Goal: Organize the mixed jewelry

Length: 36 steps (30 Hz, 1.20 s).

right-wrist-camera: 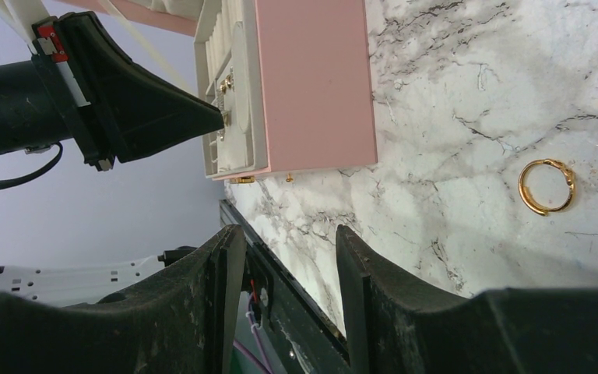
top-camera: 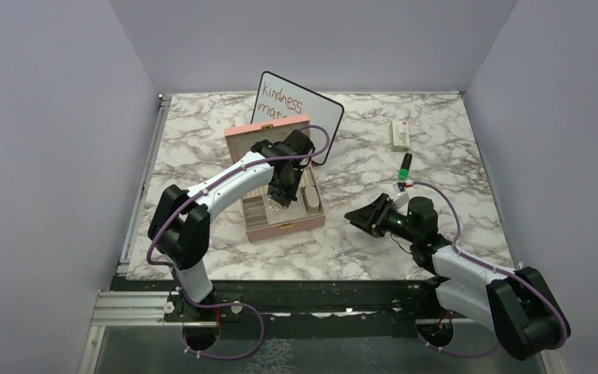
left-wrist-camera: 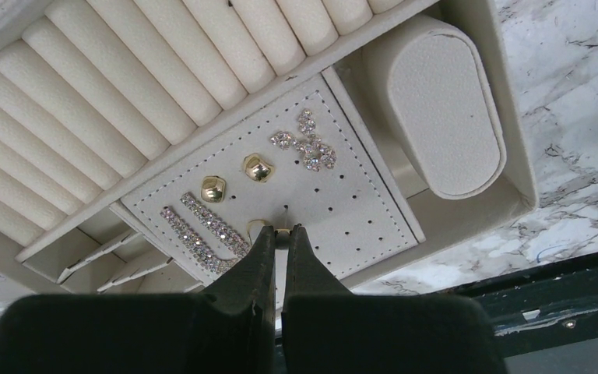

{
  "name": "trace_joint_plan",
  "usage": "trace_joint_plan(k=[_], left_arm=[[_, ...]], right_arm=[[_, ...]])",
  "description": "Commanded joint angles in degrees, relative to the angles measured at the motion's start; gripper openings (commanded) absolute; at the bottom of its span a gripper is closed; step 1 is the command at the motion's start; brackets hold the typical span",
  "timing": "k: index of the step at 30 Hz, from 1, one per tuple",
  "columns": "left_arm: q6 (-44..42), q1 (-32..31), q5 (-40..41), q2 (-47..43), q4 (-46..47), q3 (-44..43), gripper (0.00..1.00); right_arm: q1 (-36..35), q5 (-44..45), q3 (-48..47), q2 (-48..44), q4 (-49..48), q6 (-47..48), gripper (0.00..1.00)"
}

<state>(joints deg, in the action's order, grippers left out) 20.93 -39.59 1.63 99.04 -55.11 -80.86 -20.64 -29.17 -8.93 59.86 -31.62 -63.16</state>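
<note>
The pink box (top-camera: 280, 228) lies open, and my left gripper (top-camera: 282, 195) reaches down into it. In the left wrist view the left gripper (left-wrist-camera: 284, 231) is shut on a small gold earring, its tips against the perforated cream pad (left-wrist-camera: 366, 195). On that pad sit two gold studs (left-wrist-camera: 212, 188), crystal bar earrings (left-wrist-camera: 202, 226) and a crystal cluster (left-wrist-camera: 309, 148). My right gripper (top-camera: 356, 216) hovers open and empty over the marble right of the box. A gold ring (right-wrist-camera: 546, 187) lies on the marble ahead of the right gripper (right-wrist-camera: 288, 241). The pink box (right-wrist-camera: 315, 86) shows there too.
Ring rolls (left-wrist-camera: 124, 78) and an oval cushion (left-wrist-camera: 444, 109) fill other box compartments. A small whiteboard (top-camera: 300, 105) leans behind the box. A white-green packet (top-camera: 400, 135) and a small green-black object (top-camera: 406, 164) lie at the back right. Grey walls surround the table.
</note>
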Motion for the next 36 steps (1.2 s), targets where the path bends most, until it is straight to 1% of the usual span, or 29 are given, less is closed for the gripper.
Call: trace_joint_plan(k=[1, 6, 14, 26, 28, 36], left_arm=[[-0.5, -0.4, -0.3, -1.0, -1.9, 0.0, 0.0], [0.2, -0.4, 0.9, 0.1, -1.9, -1.1, 0.0], [0.3, -0.4, 1.4, 0.9, -1.9, -2.1, 0.19], [0.9, -0.4, 1.1, -0.7, -1.9, -3.6, 0.3], [1.1, -0.4, 1.2, -1.4, -1.6, -3.7, 0.33], [3.2, -0.3, 4.5, -7.1, 2.4, 0.1, 0.46]], right_arm=[[-0.3, 0.8, 0.3, -0.1, -1.3, -0.3, 0.51], [-0.3, 0.8, 0.1, -0.2, -1.0, -0.1, 0.51], [-0.3, 1.1, 0.0, -1.2, 0.0, 0.1, 0.51], [-0.3, 1.0, -0.7, -1.6, 0.5, 1.0, 0.51], [-0.3, 1.3, -1.4, -1.9, 1.9, 2.3, 0.51], [-0.6, 1.3, -10.0, -2.9, 15.6, 13.1, 0.51]])
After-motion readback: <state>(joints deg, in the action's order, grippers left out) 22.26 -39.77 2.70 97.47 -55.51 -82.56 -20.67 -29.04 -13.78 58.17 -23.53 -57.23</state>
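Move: Between the left fingertips, right at the hand point and on the padded tray, is the gold hoop earring; its mate stands about 1 cm to the left. The two gold studs lie some 3 cm ahead, one straight ahead and one 2 cm left; the crystal strand is 1 cm ahead and 3 cm left. The watch pillow sits about 7 cm right and 2 cm ahead. From the right hand, the hoop lies about 4 cm ahead and 20 cm left. Holding still over the tray at first, the left hand spreads its shut fingers to a bit under half open, letting go of the gold hoop earring at the pad. It then rises nearly 2 cm away from the earring, easing about half a centimetre forward, fingers still pointing down and opening as it goes. ##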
